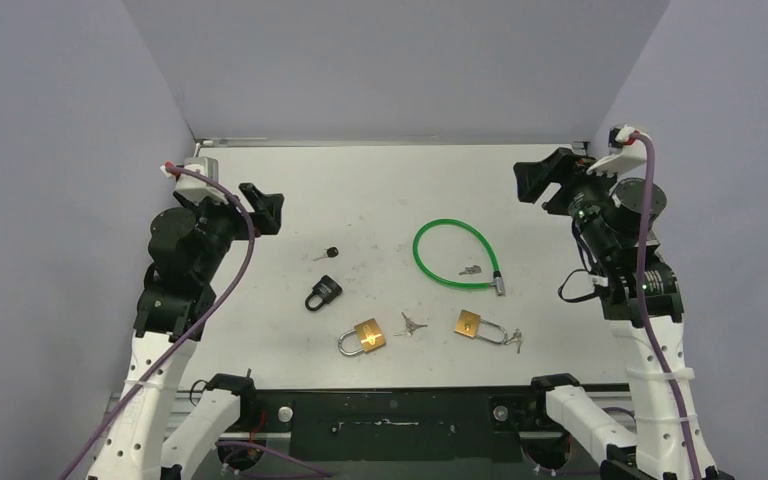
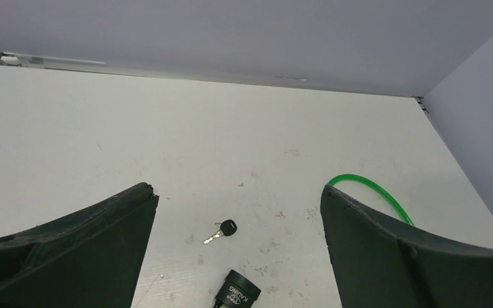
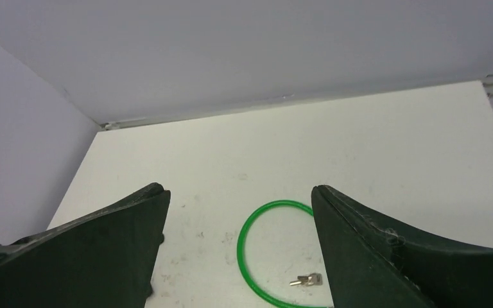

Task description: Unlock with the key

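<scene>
A black-headed key (image 1: 329,253) (image 2: 222,231) lies on the white table, just above a small black padlock (image 1: 323,293) (image 2: 237,294). Two brass padlocks (image 1: 364,337) (image 1: 472,325) rest nearer the front, each with small silver keys (image 1: 410,325) (image 1: 515,340) beside it. A green cable lock (image 1: 454,255) (image 3: 247,253) forms a loop with silver keys (image 1: 471,270) (image 3: 307,279) inside it. My left gripper (image 1: 268,210) (image 2: 239,192) hangs open at the left, above the table, with the black-headed key between its fingers in the wrist view. My right gripper (image 1: 540,180) (image 3: 239,190) is open at the right rear, holding nothing.
Grey walls enclose the table on the left, rear and right. The arm bases and a black rail (image 1: 390,410) sit along the near edge. Purple cables run along both arms.
</scene>
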Tool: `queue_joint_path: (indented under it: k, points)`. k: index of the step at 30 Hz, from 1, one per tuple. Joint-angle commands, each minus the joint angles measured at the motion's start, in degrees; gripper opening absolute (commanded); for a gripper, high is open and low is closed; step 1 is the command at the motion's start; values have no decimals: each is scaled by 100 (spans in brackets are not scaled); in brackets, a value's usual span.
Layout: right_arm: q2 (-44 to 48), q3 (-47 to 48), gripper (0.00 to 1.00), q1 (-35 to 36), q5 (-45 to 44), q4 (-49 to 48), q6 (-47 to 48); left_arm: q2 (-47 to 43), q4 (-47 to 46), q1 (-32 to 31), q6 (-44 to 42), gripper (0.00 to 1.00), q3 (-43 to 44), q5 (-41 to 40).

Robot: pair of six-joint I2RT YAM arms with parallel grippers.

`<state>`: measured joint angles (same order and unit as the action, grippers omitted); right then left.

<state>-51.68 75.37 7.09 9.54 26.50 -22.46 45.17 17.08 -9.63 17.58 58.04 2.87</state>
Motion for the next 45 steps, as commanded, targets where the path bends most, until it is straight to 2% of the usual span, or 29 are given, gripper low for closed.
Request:
queue_joint_path:
  k: [1, 4, 8, 10, 17, 24, 30, 33, 36, 40, 45]
  points:
    - [-61, -480, 83, -24, 341, -312, -502, -12, -651, 28, 63, 97, -326, -69]
    - [-167, -886, 83, -11, 387, -231, -553, -81, -1213, 23, 280, 97, -900, 12]
    - [-355, -1254, 83, 145, 489, -224, -613, -24, -2056, 32, 698, 97, -1541, 521]
    - [-490, -1434, 83, 373, 437, -274, -629, 88, -2070, 32, 754, 97, -1517, 694]
    - [-1359, -1692, 81, 1522, -46, -638, -849, 357, -1717, 31, 748, 97, -1382, 482]
    - [-2741, -1594, 62, 2842, -490, -1376, -1197, 405, -1441, 42, 793, 97, -1364, 390]
    - [-4353, -391, 59, 3722, -1109, -1574, -1003, 437, -1139, 46, 886, 97, -1293, -209]
    - [-5192, 472, 60, 3996, -1299, -1443, -572, 356, -817, 41, 926, 97, -1221, -975]
    - [-6251, 1566, 61, 4122, -1171, -894, 192, 319, -461, 51, 1046, 97, -1156, -1707]
    - [-7338, 2962, 62, 4225, -1140, 116, 1168, 333, -383, 61, 1028, 97, -1096, -1859]
    - [-7944, 3625, 63, 4212, -682, 409, 1629, 370, -306, 64, 1045, 97, -1053, -1951]
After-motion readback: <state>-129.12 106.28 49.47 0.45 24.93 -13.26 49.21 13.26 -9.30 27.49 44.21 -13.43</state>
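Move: The black-headed key lies about 39 cm to the right hand's left, 7 cm ahead and some 39 cm below. The black padlock sits about 10 cm nearer the bases than the key and 1 cm left of it. The green cable loop centres about 7 cm ahead and 8 cm left of the right hand, at table level. From the left hand, the key is roughly 7 cm ahead, 7 cm right and 32 cm below. Right hand sweeps about 36 cm left and equally far down towards the black-headed key, fingers narrowing; left hand sinks. ##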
